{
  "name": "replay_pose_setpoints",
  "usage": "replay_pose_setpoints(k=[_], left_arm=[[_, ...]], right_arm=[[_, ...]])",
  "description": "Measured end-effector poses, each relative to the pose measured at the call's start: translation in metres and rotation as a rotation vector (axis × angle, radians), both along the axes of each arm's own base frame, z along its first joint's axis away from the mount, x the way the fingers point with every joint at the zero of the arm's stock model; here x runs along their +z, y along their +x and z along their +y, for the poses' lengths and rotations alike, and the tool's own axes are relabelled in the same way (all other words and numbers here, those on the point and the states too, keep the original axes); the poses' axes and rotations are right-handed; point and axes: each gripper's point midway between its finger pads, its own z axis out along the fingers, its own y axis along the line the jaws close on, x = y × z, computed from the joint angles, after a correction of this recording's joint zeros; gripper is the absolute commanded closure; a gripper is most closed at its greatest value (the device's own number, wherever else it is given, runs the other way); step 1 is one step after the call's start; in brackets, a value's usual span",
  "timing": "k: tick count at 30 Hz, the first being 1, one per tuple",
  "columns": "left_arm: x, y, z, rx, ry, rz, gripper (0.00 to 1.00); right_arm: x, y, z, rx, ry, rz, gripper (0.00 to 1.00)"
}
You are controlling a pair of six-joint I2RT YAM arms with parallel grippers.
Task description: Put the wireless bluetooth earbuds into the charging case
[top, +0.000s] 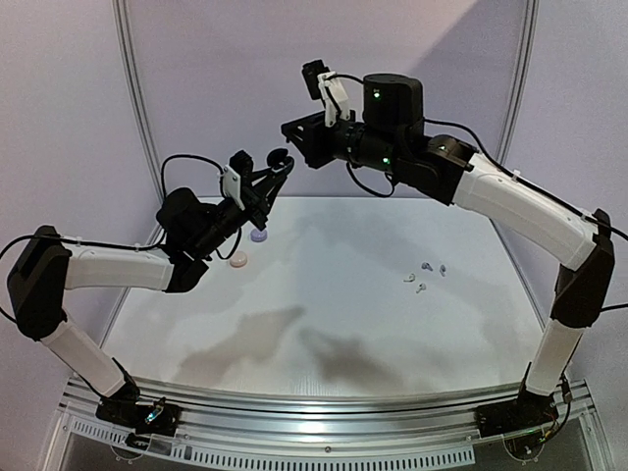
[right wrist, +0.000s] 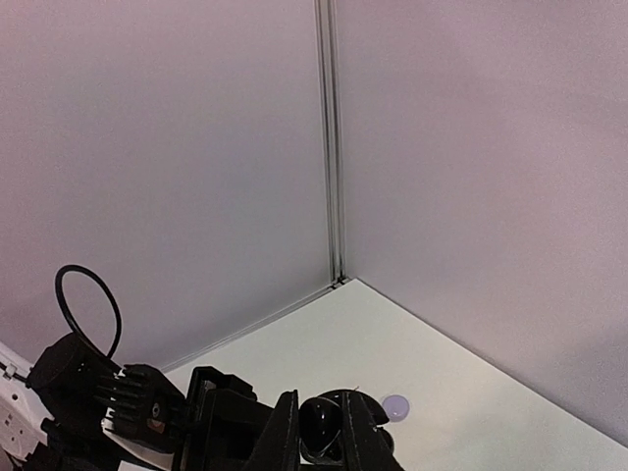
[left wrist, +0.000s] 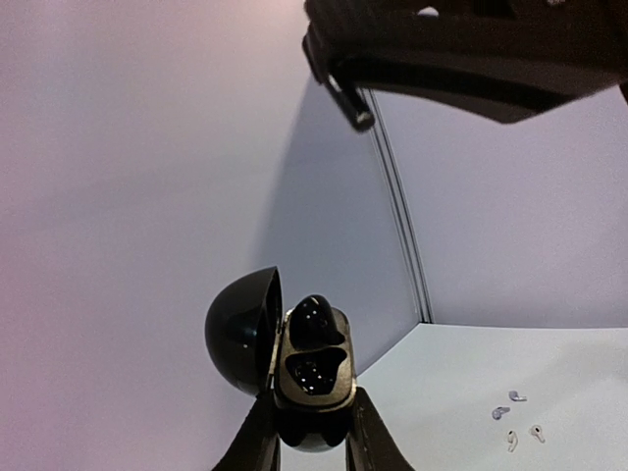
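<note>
My left gripper (top: 283, 165) is raised over the table's back left and shut on a black charging case (left wrist: 314, 378), whose lid (left wrist: 240, 334) hangs open to the left. One black earbud (left wrist: 314, 319) sits in the case's upper slot; the lower slot (left wrist: 314, 371) looks hollow. My right gripper (top: 291, 130) hovers just above the case, apart from it. Its fingers (right wrist: 358, 432) are shut on a small glossy black earbud (right wrist: 322, 432). Several pale earbuds (top: 425, 275) lie loose on the table at right.
A lavender round case (top: 258, 235) and a peach-pink one (top: 238, 260) lie shut on the white table (top: 343, 324) below my left gripper. Grey walls meet in a corner seam (right wrist: 332, 147) behind. The loose pale earbuds (left wrist: 515, 417) show small in the left wrist view.
</note>
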Motion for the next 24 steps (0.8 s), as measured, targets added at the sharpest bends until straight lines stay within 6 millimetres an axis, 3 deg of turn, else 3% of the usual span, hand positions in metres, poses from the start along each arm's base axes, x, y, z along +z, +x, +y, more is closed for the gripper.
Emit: replay_pose_setpoints(k=[8, 18, 24], left_arm=[[0.001, 0.001, 0.002, 0.005, -0.017, 0.013, 1.00], [0.001, 0.001, 0.002, -0.002, -0.032, 0.026, 1.00], [0.001, 0.001, 0.002, -0.006, -0.037, 0.029, 1.00]], right_arm=[[-0.029, 0.002, 0.026, 0.072, -0.036, 0.011, 1.00], [-0.036, 0.008, 0.026, 0.047, -0.095, -0.044, 1.00], [-0.053, 0.017, 0.030, 0.023, -0.139, -0.053, 1.00]])
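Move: The left gripper holds the open black charging case just beyond its fingertips, about 1 cm ahead, 1 cm right and 2 cm above its hand point. From the right hand, which holds the second black earbud, the case lies some 7 cm below, 4 cm left and 2 cm ahead. The raised lid stands about 2 cm farther out and 2 cm farther left than the case; the lower well is empty. Lower the right gripper about 5 cm onto the held case with the black earbud pinched, going some 3 cm left mostly at the start, then easing slightly forward while sinking again. Roll the wrist a little, under 10 degrees, its left side dipping, to bring the stem to the empty lower well. Keep the left gripper still and closed on the case. ##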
